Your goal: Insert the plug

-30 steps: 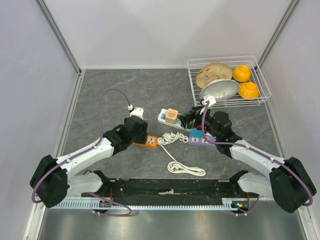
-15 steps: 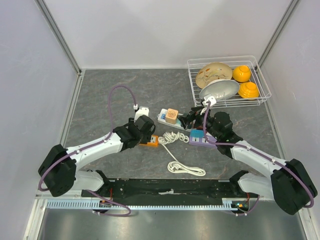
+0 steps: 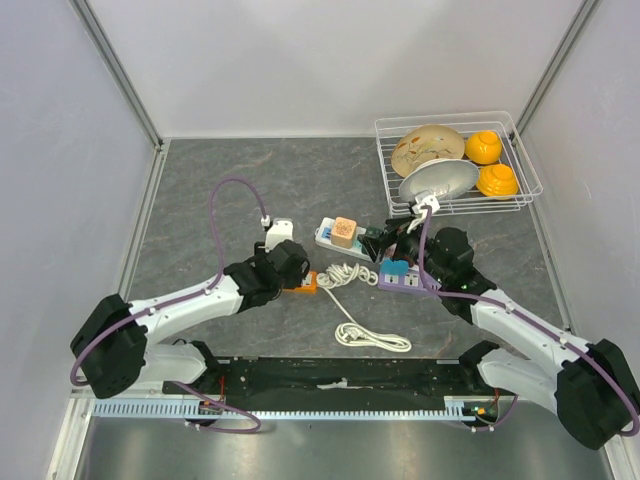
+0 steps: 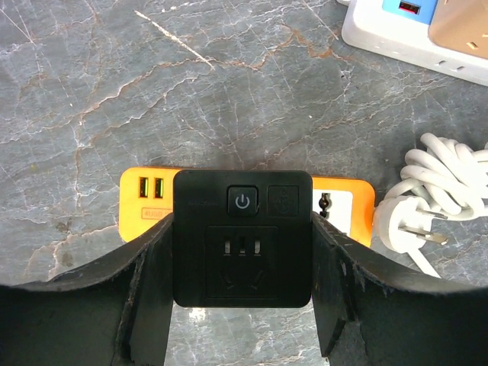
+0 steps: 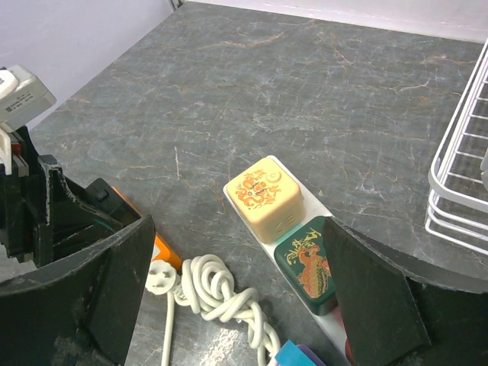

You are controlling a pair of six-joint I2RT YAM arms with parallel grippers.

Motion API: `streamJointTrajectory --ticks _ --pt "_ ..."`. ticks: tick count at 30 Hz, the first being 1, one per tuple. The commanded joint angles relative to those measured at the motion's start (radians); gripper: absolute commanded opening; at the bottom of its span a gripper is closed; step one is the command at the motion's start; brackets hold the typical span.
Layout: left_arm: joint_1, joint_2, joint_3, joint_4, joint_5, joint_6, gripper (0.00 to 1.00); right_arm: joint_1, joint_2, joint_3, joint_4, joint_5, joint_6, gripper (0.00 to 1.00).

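A black square plug block (image 4: 242, 236) with a power button sits between the fingers of my left gripper (image 4: 242, 229), which is shut on its two sides. It sits on an orange power strip (image 4: 145, 194) lying on the table. From above, the left gripper (image 3: 288, 268) covers most of that orange strip (image 3: 305, 285). My right gripper (image 5: 236, 229) stands wide open above a white power strip (image 5: 238, 191) and holds nothing.
The white strip carries a cream cube (image 5: 265, 197) and a green cube (image 5: 309, 263). A coiled white cord (image 3: 345, 272) with its white plug (image 4: 408, 225) lies right of the orange strip. A purple-and-blue strip (image 3: 400, 276) lies nearby. A wire basket (image 3: 520, 195) of dishes stands back right.
My left arm has swung its wrist slightly right and nearer, keeping the black block over the orange strip. The right arm has drawn back a little to the right, still open.
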Motion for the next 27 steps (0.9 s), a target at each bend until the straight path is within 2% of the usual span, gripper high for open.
streamJointTrajectory --ticks 1,3,4,5,6,10,13,20,23,27 --pt "-0.041 0.061 -0.142 -0.157 0.221 -0.176 0.11 -0.003 -0.057 0.005 -0.049 -0.005 0.031 0.98" --pt "-0.05 0.02 -0.144 -0.165 0.207 -0.176 0.19 -0.005 -0.085 0.005 -0.072 0.004 0.033 0.98" --pt "-0.052 0.001 -0.145 -0.169 0.202 -0.176 0.36 -0.005 -0.094 0.008 -0.082 0.013 0.034 0.98" --pt "-0.05 -0.022 -0.147 -0.174 0.195 -0.174 0.45 -0.005 -0.106 0.013 -0.096 0.018 0.029 0.98" --pt "-0.052 -0.063 -0.144 -0.177 0.173 -0.17 0.6 -0.005 -0.111 0.029 -0.128 0.021 0.023 0.98" --pt "-0.05 -0.144 -0.081 -0.206 0.104 -0.145 0.84 -0.005 -0.128 0.077 -0.214 0.044 -0.003 0.98" --pt "-0.038 -0.166 0.005 -0.232 0.056 -0.107 0.91 -0.003 -0.154 0.096 -0.259 0.069 -0.009 0.98" --pt "0.046 -0.216 0.195 -0.263 0.049 0.033 0.97 -0.002 -0.195 0.14 -0.368 0.147 -0.035 0.98" --pt "0.156 -0.252 0.241 -0.263 0.099 0.093 0.99 -0.006 -0.185 0.184 -0.438 0.207 -0.047 0.98" --pt "0.38 -0.341 0.276 -0.277 0.194 0.153 1.0 -0.017 -0.162 0.293 -0.585 0.288 -0.024 0.98"
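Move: The black plug is between my left fingers, on the orange strip, whose middle is right under my hand point, about 4 cm down. The white cord coil lies level with it, some 14 cm to the right. The peach plug stands about 9 cm farther out and 13 cm right. From my right hand, the black plug is roughly 20 cm to the left, 5 cm back and 14 cm lower. I spread my left fingers wide and let go of the black plug, drawing them back about 5 cm with a slight dip. Then I turn round and lift away some 13 cm, coming forward again and a little left, fingertips tilting up. My right hand, open and empty, eases about 4 cm right and rises a little, turning slightly clockwise. ##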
